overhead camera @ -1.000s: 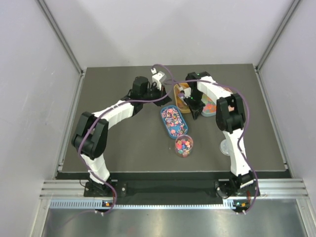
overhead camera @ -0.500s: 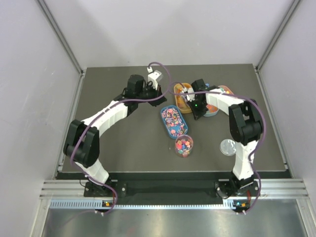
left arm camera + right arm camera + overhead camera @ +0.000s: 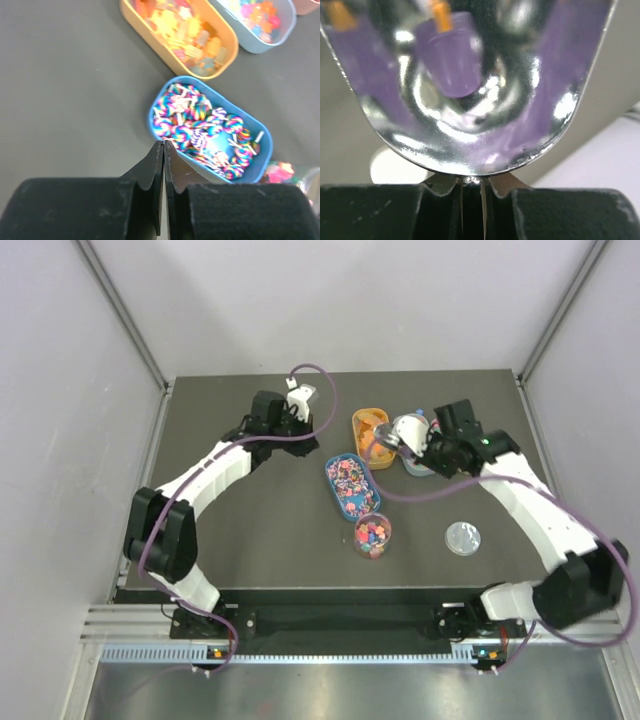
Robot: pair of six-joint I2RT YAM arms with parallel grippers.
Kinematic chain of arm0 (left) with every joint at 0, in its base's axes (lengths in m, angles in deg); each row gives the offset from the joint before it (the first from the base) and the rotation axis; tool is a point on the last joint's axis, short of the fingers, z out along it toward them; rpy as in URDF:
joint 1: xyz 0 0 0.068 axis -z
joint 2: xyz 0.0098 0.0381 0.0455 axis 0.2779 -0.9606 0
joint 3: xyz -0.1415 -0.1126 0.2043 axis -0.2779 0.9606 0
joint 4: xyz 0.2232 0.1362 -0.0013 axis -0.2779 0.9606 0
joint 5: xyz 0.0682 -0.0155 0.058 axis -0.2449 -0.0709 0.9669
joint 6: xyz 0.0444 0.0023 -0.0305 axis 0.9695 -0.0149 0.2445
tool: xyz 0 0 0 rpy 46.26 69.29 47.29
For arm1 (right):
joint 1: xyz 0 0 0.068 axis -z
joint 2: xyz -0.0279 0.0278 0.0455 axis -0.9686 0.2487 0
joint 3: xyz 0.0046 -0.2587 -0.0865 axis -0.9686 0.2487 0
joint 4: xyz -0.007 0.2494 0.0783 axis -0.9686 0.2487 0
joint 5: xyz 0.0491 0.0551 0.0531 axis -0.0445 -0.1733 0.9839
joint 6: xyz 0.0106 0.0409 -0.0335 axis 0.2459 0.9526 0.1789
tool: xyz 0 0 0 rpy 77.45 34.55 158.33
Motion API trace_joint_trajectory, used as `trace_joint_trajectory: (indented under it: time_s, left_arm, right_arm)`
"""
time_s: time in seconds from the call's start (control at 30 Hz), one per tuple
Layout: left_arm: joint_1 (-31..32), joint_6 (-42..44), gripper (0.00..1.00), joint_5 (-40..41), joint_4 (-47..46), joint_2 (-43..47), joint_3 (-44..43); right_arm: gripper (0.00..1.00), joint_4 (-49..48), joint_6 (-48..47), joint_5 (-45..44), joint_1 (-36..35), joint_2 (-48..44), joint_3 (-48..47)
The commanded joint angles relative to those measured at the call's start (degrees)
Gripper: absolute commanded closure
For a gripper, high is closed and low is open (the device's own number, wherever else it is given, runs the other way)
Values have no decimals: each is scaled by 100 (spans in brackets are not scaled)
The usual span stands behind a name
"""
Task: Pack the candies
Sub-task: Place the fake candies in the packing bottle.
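Observation:
The candies lie in four oval trays, among them swirled lollipop sweets in the blue tray (image 3: 352, 486) (image 3: 210, 127), orange and yellow pieces in the orange tray (image 3: 368, 427) (image 3: 182, 36), and bright pieces in the pale blue tray (image 3: 420, 464) (image 3: 260, 20). More candies fill a clear cup (image 3: 372, 535). My right gripper (image 3: 415, 437) (image 3: 472, 181) is shut on the handle of the metal scoop (image 3: 386, 438) (image 3: 470, 85). It hangs above the orange tray, and its bowl shows only reflections. My left gripper (image 3: 303, 420) (image 3: 164, 144) is shut on nothing, raised left of the trays.
The clear round lid (image 3: 462, 537) lies flat on the dark mat at the right front. The cup shows blurred at the lower right of the left wrist view (image 3: 292, 172). Grey walls enclose the table.
My right arm has swung out to the right, uncovering the lid, while the scoop stays over the trays. The left gripper has drifted left.

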Motion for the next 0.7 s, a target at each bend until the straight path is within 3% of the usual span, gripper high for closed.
trace_joint_trajectory:
  time_s: [0.0, 0.2, 0.67]
  left_arm:
    - [-209, 173, 94, 346, -74, 259, -26]
    - [-500, -3, 94, 381, -215, 206, -17]
    - [-641, -108, 94, 363, -347, 672, 317]
  right_arm:
    - [100, 857, -1704, -220, -32, -672, 363]
    - [100, 1412, -2004, -335, -207, -1095, 240]
    - [100, 1984, -2866, -1776, -1113, -1307, 996]
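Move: Behind and to the left of the right hand, which holds the metal scoop, stands the packing bottle: about 11 cm back, 13 cm left and 13 cm lower. From this hand, the blue box is roughly level ahead and 19 cm left, the orange box some 13 cm ahead and 13 cm left, and the clear lid 11 cm back and 11 cm right. From the empty left hand the bottle lies about 18 cm back, 15 cm right and 12 cm lower. Swinging the scoop from the candy boxes back to the bottle's mouth, the right hand draws back about 9 cm and 5 cm right, rising slightly, then sinking. It keeps its grip while rolling its left side down some 30 degrees and turning nearly as far counter-clockwise. The shut left hand slides left and a little forward, away from the bottle, then lifts slightly. ##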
